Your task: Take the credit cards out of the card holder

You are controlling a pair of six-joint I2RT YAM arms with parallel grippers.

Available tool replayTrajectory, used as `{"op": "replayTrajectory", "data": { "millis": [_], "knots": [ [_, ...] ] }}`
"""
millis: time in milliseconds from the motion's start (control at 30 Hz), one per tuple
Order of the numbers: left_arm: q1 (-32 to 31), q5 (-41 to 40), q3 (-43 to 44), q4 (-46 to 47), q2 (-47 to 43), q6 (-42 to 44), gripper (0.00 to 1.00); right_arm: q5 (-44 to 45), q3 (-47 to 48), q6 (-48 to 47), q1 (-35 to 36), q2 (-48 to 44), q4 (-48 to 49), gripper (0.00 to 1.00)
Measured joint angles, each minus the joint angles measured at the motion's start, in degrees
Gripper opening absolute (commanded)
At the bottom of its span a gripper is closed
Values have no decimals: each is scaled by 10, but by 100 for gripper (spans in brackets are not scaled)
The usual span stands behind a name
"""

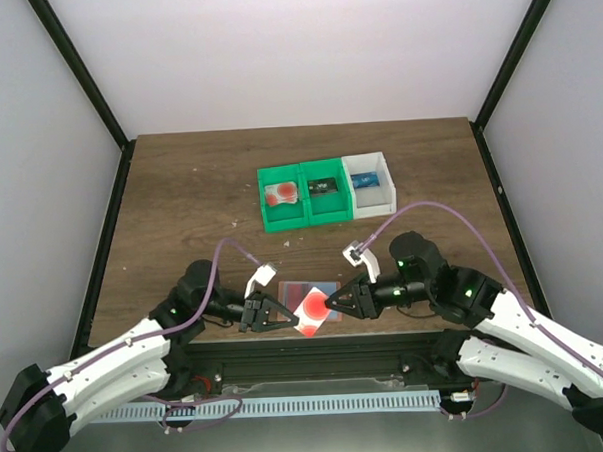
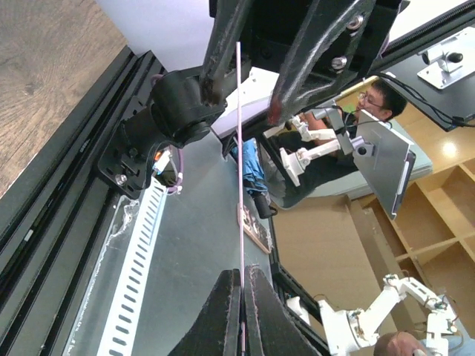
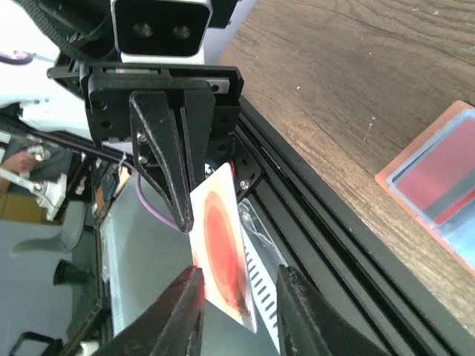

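A pale credit card (image 1: 312, 308) with a red-orange blot hangs in the air over the table's near edge. My left gripper (image 1: 288, 317) is shut on its left edge. In the left wrist view the card (image 2: 240, 148) shows edge-on, pinched between the pads (image 2: 226, 311). My right gripper (image 1: 332, 303) faces it from the right. Its fingers (image 3: 185, 311) stand either side of the card (image 3: 221, 241), with a gap on the right side, so it is open. The salmon-pink card holder (image 1: 302, 287) lies flat on the table just behind, its blue-grey pockets (image 3: 438, 167) facing up.
Two green bins (image 1: 303, 218) and a white bin (image 1: 371, 205) stand in a row at the table's middle back. The left green bin holds a red-blotted card (image 1: 280, 195). A black rail (image 3: 334, 222) runs along the table's near edge below the grippers.
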Motion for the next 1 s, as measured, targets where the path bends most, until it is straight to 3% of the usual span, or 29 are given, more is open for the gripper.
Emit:
{"op": "replayTrajectory", "data": {
  "millis": [133,233,367,533,633,733,1000],
  "knots": [
    [0,4,0,2,3,0,0,-15,-14,-2,0,2,18,4],
    [0,2,-1,0,2,0,4,-22,-23,-2,0,-1,32,1],
    [0,-11,-4,-3,-1,2,46,-35,-35,7,0,-16,57,1],
    [5,-83,29,-94,-9,32,81,-17,-43,21,0,-27,72,0],
    [24,-173,86,-185,-23,59,84,16,-45,33,0,-30,75,1],
    [39,-272,138,-260,-39,86,98,57,-45,43,0,-23,82,0],
    [43,-469,177,-391,-103,130,100,203,-3,45,-1,88,126,1]
  ]
}}
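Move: The card is in the left fingers, its middle about 4 cm right and 2 cm ahead of that hand; from the right hand it lies some 3 cm left and 1 cm back, near level, its free end between the open fingers. From the right hand, the open card holder lies on the table roughly 5 cm ahead, 3 cm left and 22 cm below, and the green tray about 33 cm ahead, 4 cm left and 20 cm below. The right fingers shut on the card's free end while the left hand stays put and keeps its pinch; then the left fingers open wide, letting go, and that hand swings clear about 12 cm forward, 7 cm left and slightly up, turning roughly 50 degrees, mostly counter-clockwise. After holding nearly still with the card pinched, the right hand carries it some 8 cm forward towards the green tray, passing over the card holder at about the same height and turning around 20 degrees clockwise. ##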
